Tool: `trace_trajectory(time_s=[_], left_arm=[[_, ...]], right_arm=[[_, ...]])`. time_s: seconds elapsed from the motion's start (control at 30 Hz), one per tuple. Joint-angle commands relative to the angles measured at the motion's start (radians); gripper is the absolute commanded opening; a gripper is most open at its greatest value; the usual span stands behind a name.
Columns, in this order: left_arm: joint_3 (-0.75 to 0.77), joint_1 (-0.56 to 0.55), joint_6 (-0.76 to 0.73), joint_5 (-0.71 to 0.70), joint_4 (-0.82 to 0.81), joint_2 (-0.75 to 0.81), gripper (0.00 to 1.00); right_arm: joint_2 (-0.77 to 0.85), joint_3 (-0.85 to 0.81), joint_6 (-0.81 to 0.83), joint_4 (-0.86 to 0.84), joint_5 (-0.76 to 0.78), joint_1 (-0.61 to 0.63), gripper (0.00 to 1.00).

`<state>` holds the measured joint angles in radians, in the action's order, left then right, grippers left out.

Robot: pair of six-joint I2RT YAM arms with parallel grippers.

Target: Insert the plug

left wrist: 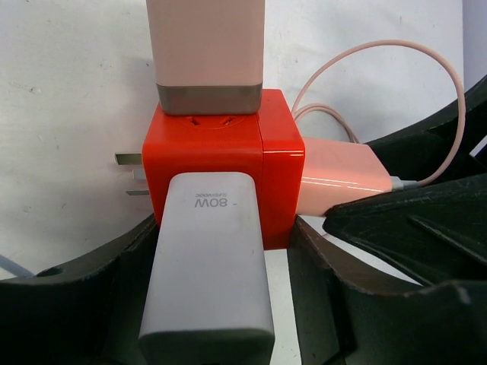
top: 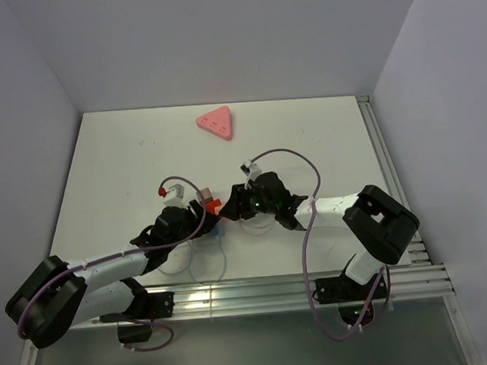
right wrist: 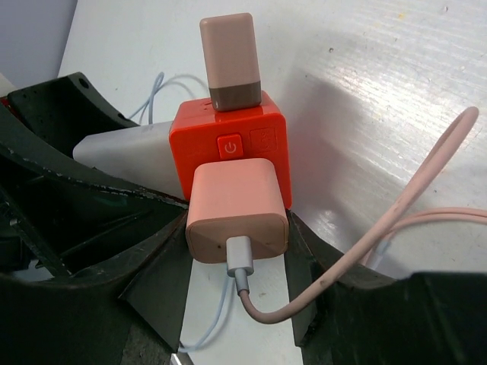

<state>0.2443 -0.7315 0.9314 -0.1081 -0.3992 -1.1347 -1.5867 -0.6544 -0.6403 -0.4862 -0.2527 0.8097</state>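
A red socket cube is held above the white table. A grey 80W charger sits in its near face and a pink-and-grey charger in its top face. My left gripper straddles the grey charger, its fingers pressed on the cube's near corners. The pink plug with its pink cable sits flush against the cube. My right gripper is shut on the plug's sides. In the top view both grippers meet at the cube.
A pink triangular block lies at the back of the table. Metal prongs stick out of the cube's left side. A thin white cable loops on the table near the cube. Aluminium rails border the right and near edges.
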Motion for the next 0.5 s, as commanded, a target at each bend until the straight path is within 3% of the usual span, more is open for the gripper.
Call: trace_trajectory(time_s=[0.0,0.03,0.07,0.13,0.17,0.3,0.47], left_arm=[[0.033,-0.060,-0.034,0.239,0.160,-0.019,0.00],[0.056,-0.062,-0.039,0.226,0.183,-0.020,0.00],[0.070,-0.060,-0.043,0.194,0.236,-0.025,0.00],[0.105,-0.059,-0.036,0.167,0.282,-0.030,0.00],[0.116,-0.048,-0.036,0.165,0.316,-0.040,0.00],[0.159,-0.020,-0.040,0.150,0.371,-0.063,0.01],[0.285,0.012,-0.121,0.130,0.496,-0.105,0.00]], right_arm=[[-0.044,-0.005,0.018,0.110,-0.203,0.010,0.04],[-0.036,-0.001,0.016,0.107,-0.212,0.005,0.10],[-0.023,-0.001,0.016,0.110,-0.226,0.000,0.25],[-0.006,0.001,0.011,0.126,-0.226,-0.003,0.41],[0.017,0.001,0.011,0.130,-0.221,-0.004,0.53],[0.091,0.018,-0.002,0.167,-0.214,-0.007,0.75],[0.221,0.073,-0.021,0.225,-0.235,-0.006,0.87]])
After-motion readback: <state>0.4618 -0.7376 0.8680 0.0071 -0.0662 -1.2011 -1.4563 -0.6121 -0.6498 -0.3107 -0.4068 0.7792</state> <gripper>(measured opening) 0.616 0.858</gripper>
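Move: The red cube, still gripped by the left fingers, sits about 1 cm ahead and 1 cm right of the left hand; from the right hand it is some 5 cm left and 2 cm ahead. The pink plug, already against its right side, lies in the right fingers, roughly 1 cm left of the right hand. The brown plug is some 3 cm ahead of the left hand and 3 cm higher, the white plug about 4 cm back and 1 cm right of it. The pink plug is let go: after barely shifting at first, the right fingers open wide while that hand draws off, back about 4 cm and 2 cm to the right, dipping slightly and then rising. The left hand keeps its grip on the red cube and carries it about 2 cm right and 1 cm back, tipping and turning a little clockwise, some 10 degrees or so in all. ##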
